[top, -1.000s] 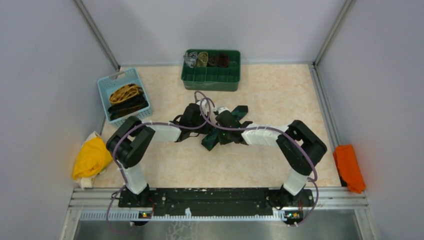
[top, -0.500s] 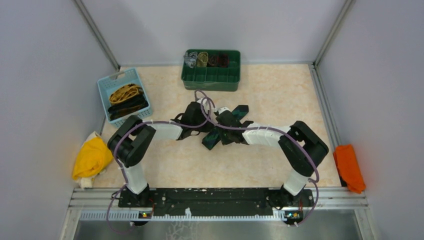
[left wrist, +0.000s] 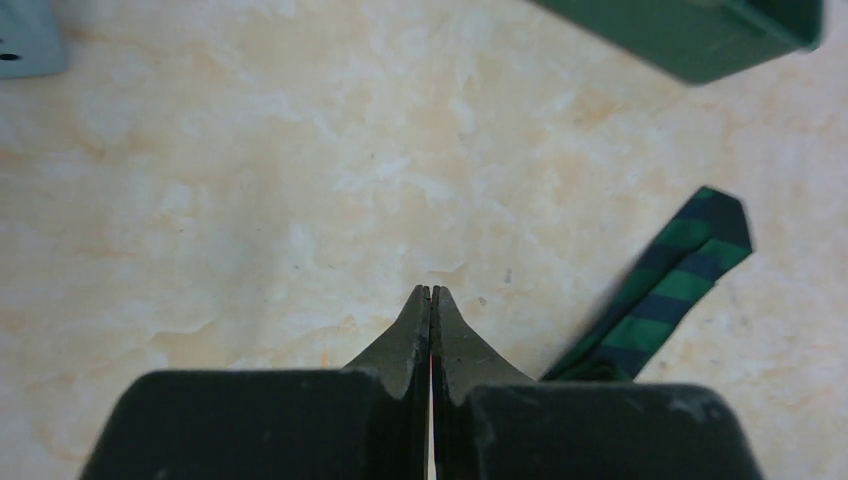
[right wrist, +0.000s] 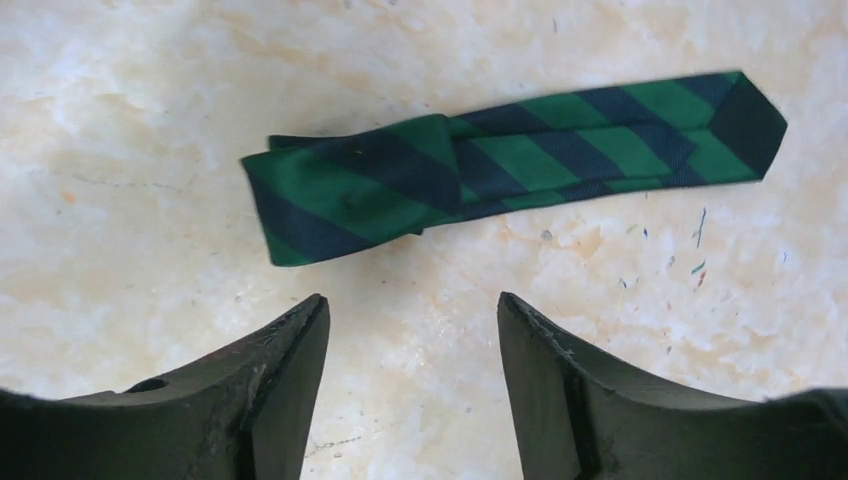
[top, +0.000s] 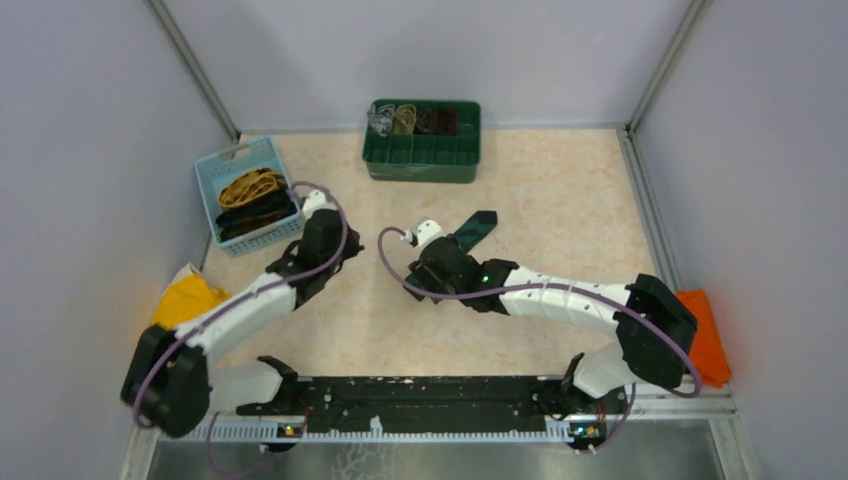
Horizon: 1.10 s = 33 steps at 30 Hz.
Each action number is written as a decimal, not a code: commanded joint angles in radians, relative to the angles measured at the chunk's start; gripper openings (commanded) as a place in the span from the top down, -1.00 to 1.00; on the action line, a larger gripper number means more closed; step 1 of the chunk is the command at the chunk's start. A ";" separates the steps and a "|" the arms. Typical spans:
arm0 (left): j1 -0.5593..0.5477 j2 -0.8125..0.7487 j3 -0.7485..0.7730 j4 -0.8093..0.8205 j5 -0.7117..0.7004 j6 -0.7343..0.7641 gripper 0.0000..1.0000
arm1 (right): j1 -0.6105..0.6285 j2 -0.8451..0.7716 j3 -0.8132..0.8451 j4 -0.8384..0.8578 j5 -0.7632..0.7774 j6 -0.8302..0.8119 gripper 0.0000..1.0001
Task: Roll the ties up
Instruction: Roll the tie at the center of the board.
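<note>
A dark green tie with navy stripes (right wrist: 500, 165) lies flat on the table, folded over at its left end, its pointed tip to the right. In the top view its pointed end (top: 478, 227) and a little of its folded end show past the right arm. My right gripper (right wrist: 413, 305) is open just short of the tie, with nothing between its fingers, and sits mid-table (top: 440, 256). My left gripper (left wrist: 431, 295) is shut and empty, hovering over bare table left of the tie (left wrist: 680, 270), near the blue basket (top: 338, 248). Mustard and black ties (top: 252, 198) lie in that basket.
A blue basket (top: 215, 170) stands at the far left. A green divided bin (top: 420, 158) at the back holds several rolled ties (top: 415, 118). A yellow cloth (top: 185, 302) lies by the left wall and an orange cloth (top: 703, 330) by the right wall.
The right gripper has opened and let go of the green tie, drawing back from it. The left arm has swung away to the left, toward the blue basket.
</note>
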 commanded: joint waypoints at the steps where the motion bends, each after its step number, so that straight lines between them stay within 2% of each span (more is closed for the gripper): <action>1: -0.006 -0.262 -0.146 -0.025 -0.090 -0.047 1.00 | 0.058 -0.008 0.075 0.044 0.037 -0.103 -0.38; 2: -0.005 -0.312 -0.176 -0.005 -0.093 -0.036 1.00 | 0.067 0.014 0.087 0.051 0.029 -0.122 -0.47; 5: -0.004 -0.407 -0.220 -0.009 -0.108 -0.025 1.00 | 0.080 0.074 0.126 0.060 -0.008 -0.150 -0.57; 8: -0.004 -0.435 -0.214 -0.049 -0.118 -0.019 1.00 | 0.084 0.125 0.143 0.089 -0.065 -0.194 -0.62; 17: -0.002 -0.431 -0.179 -0.113 -0.148 -0.022 1.00 | 0.084 0.254 0.196 0.087 -0.075 -0.210 -0.68; 24: -0.001 -0.431 -0.179 -0.110 -0.146 -0.008 1.00 | 0.081 0.318 0.210 0.065 -0.021 -0.212 -0.81; 33: 0.001 -0.401 -0.177 -0.086 -0.124 -0.002 1.00 | 0.043 0.398 0.221 0.046 0.010 -0.209 -0.82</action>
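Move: The rolled end of the green striped tie lies some 6 cm to the right hand's left, about 2 cm ahead of it and 9 cm below. The tie's flat end is about 18 cm ahead and 10 cm to the right of that hand; the green organiser stands some 37 cm ahead and 7 cm to its left. From the left hand, the roll is about 16 cm to the right, 8 cm back and 10 cm below. The tie's roll is what the empty right hand goes for: it swings about 6 cm left, rising slightly at first, then sinks some 8 cm over the roll, turning counter-clockwise and dipping its left side while the half-open fingers spread nearly full to straddle it. The shut left hand backs off to the left and rises, then settles a little. ##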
